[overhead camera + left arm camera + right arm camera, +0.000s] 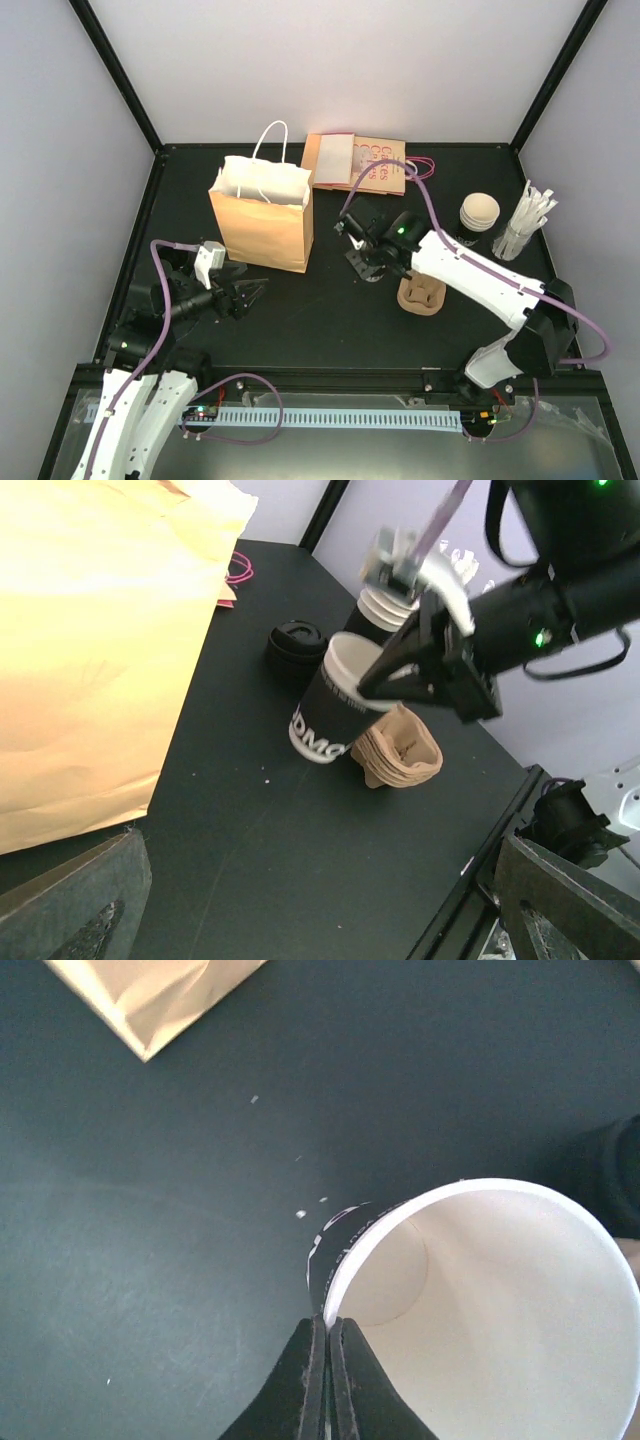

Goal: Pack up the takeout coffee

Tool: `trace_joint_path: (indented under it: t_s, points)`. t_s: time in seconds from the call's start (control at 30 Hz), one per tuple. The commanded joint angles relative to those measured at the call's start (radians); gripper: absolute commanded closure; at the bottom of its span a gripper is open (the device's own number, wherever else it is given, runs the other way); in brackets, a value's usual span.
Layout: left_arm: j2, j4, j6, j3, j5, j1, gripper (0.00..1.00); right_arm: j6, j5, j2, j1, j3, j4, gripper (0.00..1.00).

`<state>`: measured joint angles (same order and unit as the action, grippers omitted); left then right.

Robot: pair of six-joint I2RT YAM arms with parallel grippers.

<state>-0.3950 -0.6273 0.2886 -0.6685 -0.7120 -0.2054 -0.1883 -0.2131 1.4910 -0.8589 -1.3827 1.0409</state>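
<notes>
The takeout coffee cup [333, 708] is black with white lettering and cream-white inside, open-topped and tilted just left of the cup carrier. My right gripper [327, 1328] is shut on its rim, one finger inside and one outside the cup [480, 1310]. From above, the cup [366, 268] shows as a dark shape under the right gripper [362, 250]. Its round black lid [297, 646] lies flat on the table behind the cup. My left gripper [246, 295] is open and holds nothing, in front of the brown paper bag [262, 215].
A stack of brown pulp cup carriers [421, 293] sits right of the held cup. A stack of black cups [478, 215] and a glass of white wrapped straws [525, 225] stand at the back right. Flat paper bags [360, 160] lie behind the upright bag.
</notes>
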Motion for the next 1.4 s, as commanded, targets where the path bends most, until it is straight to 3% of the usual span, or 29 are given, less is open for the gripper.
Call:
trace_joint_path:
  t_s: [0.0, 0.47, 0.73, 0.93, 1.13, 1.2, 1.3, 1.37]
  points:
    - [-0.016, 0.02, -0.008, 0.001, -0.001, -0.007, 0.03, 0.031, 0.062, -0.036, -0.077, 0.103, -0.153, 0.96]
    - [-0.021, 0.011, -0.002, -0.002, 0.015, -0.009, 0.03, 0.059, 0.023, 0.022, -0.186, 0.189, -0.259, 0.95]
    - [-0.022, 0.011, -0.002, -0.003, 0.018, -0.01, 0.03, 0.064, 0.011, 0.047, -0.198, 0.186, -0.265, 0.8]
    - [-0.022, 0.007, -0.003, -0.004, 0.018, -0.01, 0.03, 0.062, -0.002, 0.039, -0.199, 0.187, -0.26, 0.77]
    - [-0.023, 0.009, -0.003, -0.003, 0.019, -0.01, 0.03, 0.055, -0.045, -0.01, -0.197, 0.172, -0.268, 0.57]
    - [-0.023, 0.01, -0.006, -0.003, 0.018, -0.009, 0.03, 0.049, -0.073, -0.015, -0.191, 0.165, -0.264, 0.46]
    - [-0.023, 0.007, -0.006, -0.004, 0.02, -0.009, 0.03, 0.039, -0.089, -0.014, -0.158, 0.148, -0.253, 0.4]
    - [-0.024, 0.006, -0.01, -0.008, 0.019, -0.009, 0.03, 0.03, -0.09, -0.015, -0.118, 0.141, -0.247, 0.27]
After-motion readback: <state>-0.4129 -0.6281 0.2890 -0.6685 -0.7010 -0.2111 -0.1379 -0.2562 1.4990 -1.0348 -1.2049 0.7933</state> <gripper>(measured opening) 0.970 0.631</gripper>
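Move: The right gripper already holds the coffee cup by its rim. The bare spot where the cup goes is about 4 cm back, 3 cm left and some 15 cm below this hand. The paper bag's middle is about 10 cm ahead and 21 cm left; the black lid 13 cm ahead and 13 cm right; the cup carrier 3 cm ahead and 16 cm right. From the left hand the spot is roughly 7 cm ahead, 18 cm right and 23 cm down. Bring the right gripper, still pinching the cup's rim, left, down and back, about 6 cm left and nearly as far down, away from the carrier, turning it some 15 degrees counter-clockwise. Pause low to set the cup down, open the fingers to over half and let go of the rim, then start up again, drifting slightly forward and right. ##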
